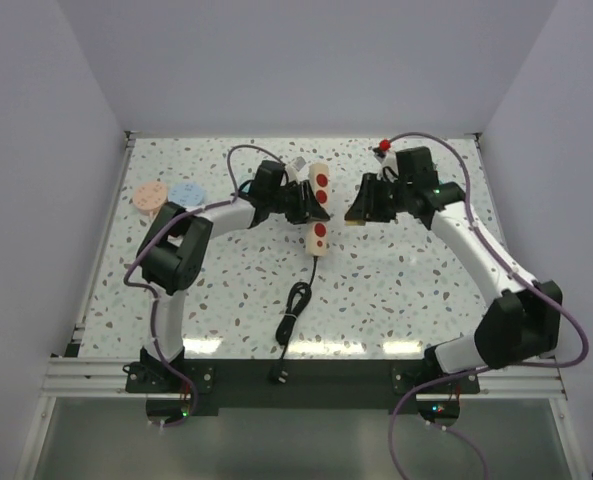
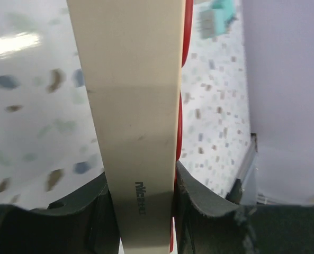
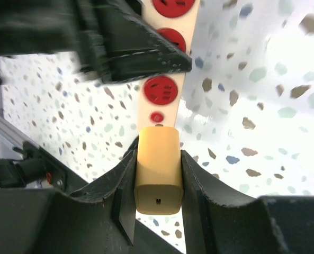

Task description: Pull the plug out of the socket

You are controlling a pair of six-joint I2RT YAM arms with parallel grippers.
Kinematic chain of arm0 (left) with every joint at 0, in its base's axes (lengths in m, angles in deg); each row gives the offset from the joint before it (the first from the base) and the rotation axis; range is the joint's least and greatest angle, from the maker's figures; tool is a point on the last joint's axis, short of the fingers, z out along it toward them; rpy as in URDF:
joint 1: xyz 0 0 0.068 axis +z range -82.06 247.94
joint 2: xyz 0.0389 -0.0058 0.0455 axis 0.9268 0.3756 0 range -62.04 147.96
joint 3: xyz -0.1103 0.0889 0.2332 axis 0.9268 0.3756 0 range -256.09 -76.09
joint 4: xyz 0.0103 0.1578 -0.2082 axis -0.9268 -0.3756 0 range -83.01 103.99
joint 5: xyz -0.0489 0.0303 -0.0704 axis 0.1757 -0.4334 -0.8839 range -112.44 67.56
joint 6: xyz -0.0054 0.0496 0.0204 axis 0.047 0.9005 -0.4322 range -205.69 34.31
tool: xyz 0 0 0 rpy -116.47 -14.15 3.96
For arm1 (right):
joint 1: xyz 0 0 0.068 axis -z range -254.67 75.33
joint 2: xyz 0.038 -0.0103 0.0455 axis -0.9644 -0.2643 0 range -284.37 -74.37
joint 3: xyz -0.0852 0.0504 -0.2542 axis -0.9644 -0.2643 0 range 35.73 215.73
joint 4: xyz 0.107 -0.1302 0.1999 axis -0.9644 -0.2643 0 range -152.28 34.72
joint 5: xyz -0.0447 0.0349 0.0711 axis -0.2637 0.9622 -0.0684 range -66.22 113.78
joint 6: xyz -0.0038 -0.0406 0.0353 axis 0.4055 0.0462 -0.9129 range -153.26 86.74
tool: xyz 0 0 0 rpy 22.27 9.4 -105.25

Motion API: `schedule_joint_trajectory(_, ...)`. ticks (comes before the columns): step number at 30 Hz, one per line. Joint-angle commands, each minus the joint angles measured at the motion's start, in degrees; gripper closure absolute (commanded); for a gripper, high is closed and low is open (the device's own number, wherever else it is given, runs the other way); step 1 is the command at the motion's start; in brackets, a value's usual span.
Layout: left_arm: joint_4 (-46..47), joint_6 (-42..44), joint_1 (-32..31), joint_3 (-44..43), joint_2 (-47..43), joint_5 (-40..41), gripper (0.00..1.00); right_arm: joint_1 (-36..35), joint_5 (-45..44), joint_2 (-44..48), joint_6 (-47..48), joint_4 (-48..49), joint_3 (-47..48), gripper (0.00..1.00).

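The socket strip (image 1: 318,180) is a pale wooden oblong with red round faces, held up above mid-table. My left gripper (image 1: 304,203) is shut across its middle; in the left wrist view the strip's pale side (image 2: 135,106) fills the gap between my fingers (image 2: 199,196). My right gripper (image 1: 356,208) is shut on the yellow plug (image 1: 354,221), held a short way right of the strip and apart from it. In the right wrist view the plug (image 3: 158,169) sits between my pads, its pin tip free, with the strip (image 3: 162,90) beyond it.
The strip's thin black cable (image 1: 296,300) runs toward the near edge. An orange-pink coiled cord (image 1: 151,197) and a blue coiled cord (image 1: 186,192) lie at the left. A teal block (image 2: 216,16) lies past the strip.
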Motion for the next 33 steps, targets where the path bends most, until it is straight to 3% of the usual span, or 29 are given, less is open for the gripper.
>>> schedule_joint_trajectory(1, -7.59, 4.97, 3.61, 1.77, 3.05, 4.83, 1.0, 1.5, -2.61, 9.71, 0.72, 2.57, 0.91, 1.0)
schedule_joint_trajectory(5, -7.33, 4.8, 3.96, 1.25, 2.61, 4.05, 1.0, 1.5, -5.15, 9.91, -0.78, 4.53, 0.9, 1.0)
schedule_joint_trajectory(7, -6.63, 4.1, 3.96, 0.72, 1.82, 3.0, 1.0, 2.37, -10.68, 8.33, -1.83, 3.21, 1.69, 1.0)
schedule_joint_trajectory(12, -6.09, 3.3, 3.87, -1.47, -6.08, -0.79, 1.0, 7.02, -17.28, 1.49, -7.36, 8.02, 2.57, 1.0)
schedule_joint_trajectory(15, -11.43, 6.64, 4.83, -2.09, -12.23, 1.04, 1.0, 9.92, -20.35, -3.08, -10.71, 10.76, 4.32, 1.0)
schedule_joint_trajectory(25, -24.19, 12.96, 25.11, 5.9, -23.58, 6.33, 1.0, 20.56, -21.16, -21.19, -18.79, 16.21, 15.74, 1.0)
schedule_joint_trajectory(29, -26.48, 15.87, 30.24, 5.29, -22.09, 6.95, 1.0, 22.59, -20.1, -30.93, -24.59, 19.02, 21.28, 1.0)
schedule_joint_trajectory(31, -29.02, 17.71, 33.91, 3.54, -19.47, 7.21, 1.0, 22.86, -19.58, -34.9, -25.56, 17.98, 26.98, 0.93)
schedule_joint_trajectory(33, -30.79, 19.12, 35.24, 2.57, -17.7, 5.55, 1.0, 22.86, -19.22, -40.42, -26.18, 15.27, 33.55, 0.93)
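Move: The yellow plug is already free in the right hand; the loose brown plug it is taken to lies about 25 cm ahead, 22 cm right and 14 cm below, with the blue cube 6 cm left of the brown plug and the white adapter 5 cm nearer. For the left hand, holding the strip, the light blue disc is roughly 5 cm ahead, 36 cm left, 11 cm below; the teal charger is some 6 cm ahead, 15 cm left. Right hand carries the yellow plug 30 cm forward-right towards loose plugs while left takes strip 30 cm left. ##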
